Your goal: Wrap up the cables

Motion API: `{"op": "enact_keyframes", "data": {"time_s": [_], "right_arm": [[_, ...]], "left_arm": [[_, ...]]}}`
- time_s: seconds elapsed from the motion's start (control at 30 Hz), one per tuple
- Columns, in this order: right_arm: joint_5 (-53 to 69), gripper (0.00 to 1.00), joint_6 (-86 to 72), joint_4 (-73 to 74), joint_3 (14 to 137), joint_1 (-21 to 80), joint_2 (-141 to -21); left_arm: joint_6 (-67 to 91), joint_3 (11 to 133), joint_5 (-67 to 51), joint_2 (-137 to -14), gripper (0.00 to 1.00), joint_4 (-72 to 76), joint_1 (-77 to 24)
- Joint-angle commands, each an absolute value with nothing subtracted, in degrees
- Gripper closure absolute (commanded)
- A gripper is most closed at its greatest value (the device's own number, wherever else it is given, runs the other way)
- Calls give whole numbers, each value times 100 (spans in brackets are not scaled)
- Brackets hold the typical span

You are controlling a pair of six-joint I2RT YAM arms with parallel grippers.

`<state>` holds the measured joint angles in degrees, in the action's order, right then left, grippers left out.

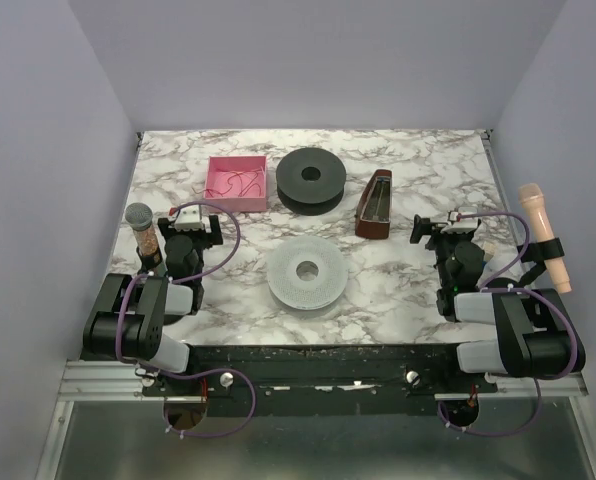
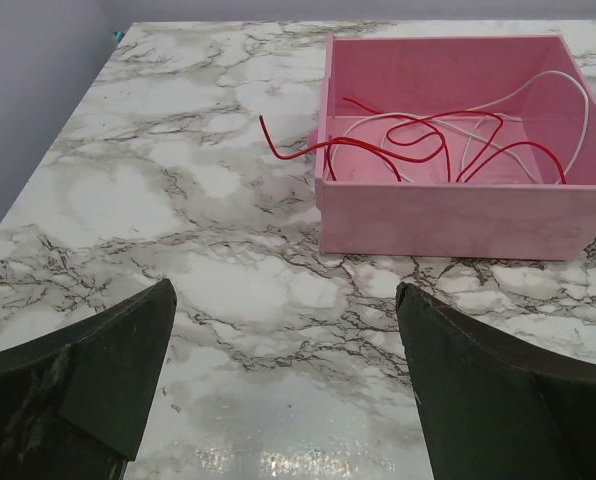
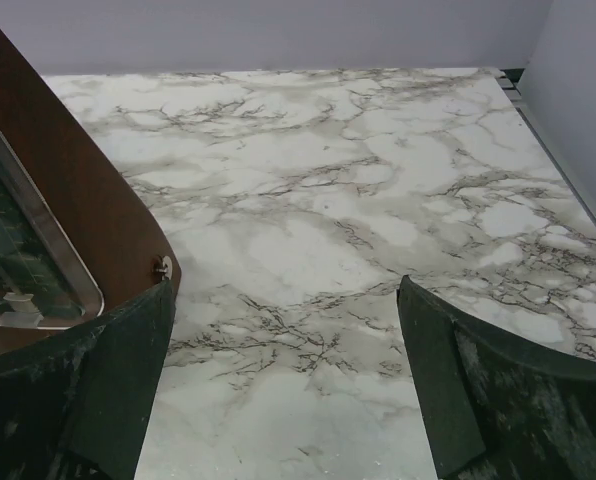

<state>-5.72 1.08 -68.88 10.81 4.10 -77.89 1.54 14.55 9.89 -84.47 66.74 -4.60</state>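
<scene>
Thin dark-red cables (image 2: 418, 140) lie in loose loops inside a pink box (image 2: 448, 215), one end hanging over its left wall; a white wire (image 2: 568, 95) lies with them. The box (image 1: 237, 183) and cables (image 1: 240, 183) show at the back left from above. A black spool (image 1: 311, 180) sits beside the box and a white spool (image 1: 305, 271) at the table's middle. My left gripper (image 2: 286, 330) is open and empty, short of the box; from above it (image 1: 190, 216) is at the left. My right gripper (image 3: 283, 325) is open and empty; from above it (image 1: 450, 222) is at the right.
A brown wedge-shaped case (image 1: 374, 205) with a glass front stands right of the black spool; it fills the left of the right wrist view (image 3: 58, 200). A grey-capped jar (image 1: 142, 228) stands at the left edge, a peach microphone-like object (image 1: 545, 235) at the right. Walls enclose the marble table (image 1: 398, 160).
</scene>
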Motion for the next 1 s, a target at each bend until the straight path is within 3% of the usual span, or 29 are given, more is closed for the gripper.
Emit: {"op": "enact_keyframes", "data": {"time_s": [0.0, 0.33, 0.47, 0.57, 0.67, 0.8, 0.97], "right_arm": [[-746, 0, 71, -6883, 1169, 378, -7718], [-984, 0, 17, -5459, 1565, 378, -6857], [-862, 0, -217, -5186, 1556, 378, -6233], [136, 0, -316, -5073, 1678, 378, -5854], [746, 0, -579, -4187, 2230, 387, -5687], [537, 0, -870, -2832, 3127, 666, -5529], [-841, 0, -580, -1673, 4295, 1861, -6010]], "left_arm": [[185, 1529, 1081, -8446, 1, 6759, -439], [167, 1547, 1011, -8394, 1, 6707, -439], [27, 2169, 372, -8007, 1, 5103, -439], [-544, 2776, -482, -7937, 1, 3747, -466], [-702, 2725, -851, -7779, 1, 3656, -466], [-957, 3056, -1396, -7471, 1, 2755, -466], [-1204, 4165, -1854, -7471, 1, 776, -466]]}}
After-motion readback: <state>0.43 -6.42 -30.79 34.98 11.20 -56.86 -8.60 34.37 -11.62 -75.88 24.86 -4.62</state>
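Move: The red and white cables in the pink box are about 13 cm ahead of the left hand, 10 cm to its right and 7 cm below. The dark spool is roughly 14 cm ahead and 31 cm right of that hand. From the right hand those cables are some 15 cm ahead and 55 cm left, about 9 cm below. The brown case is nearer to that hand, roughly 8 cm ahead and 15 cm left, its middle about 6 cm lower. The right hand climbs about 16 cm with its fingers open and touching nothing, rising almost straight up before it also swings some 7 cm left, towards the brown case's side but well above it, while turning a little counter-clockwise and tipping slightly up. The left hand, at rest for the first half, then shifts about 6 cm right with a small rise and a slight net advance towards the pink box, turning some 25 degrees clockwise and tipping down so that its open fingers face the cables. ##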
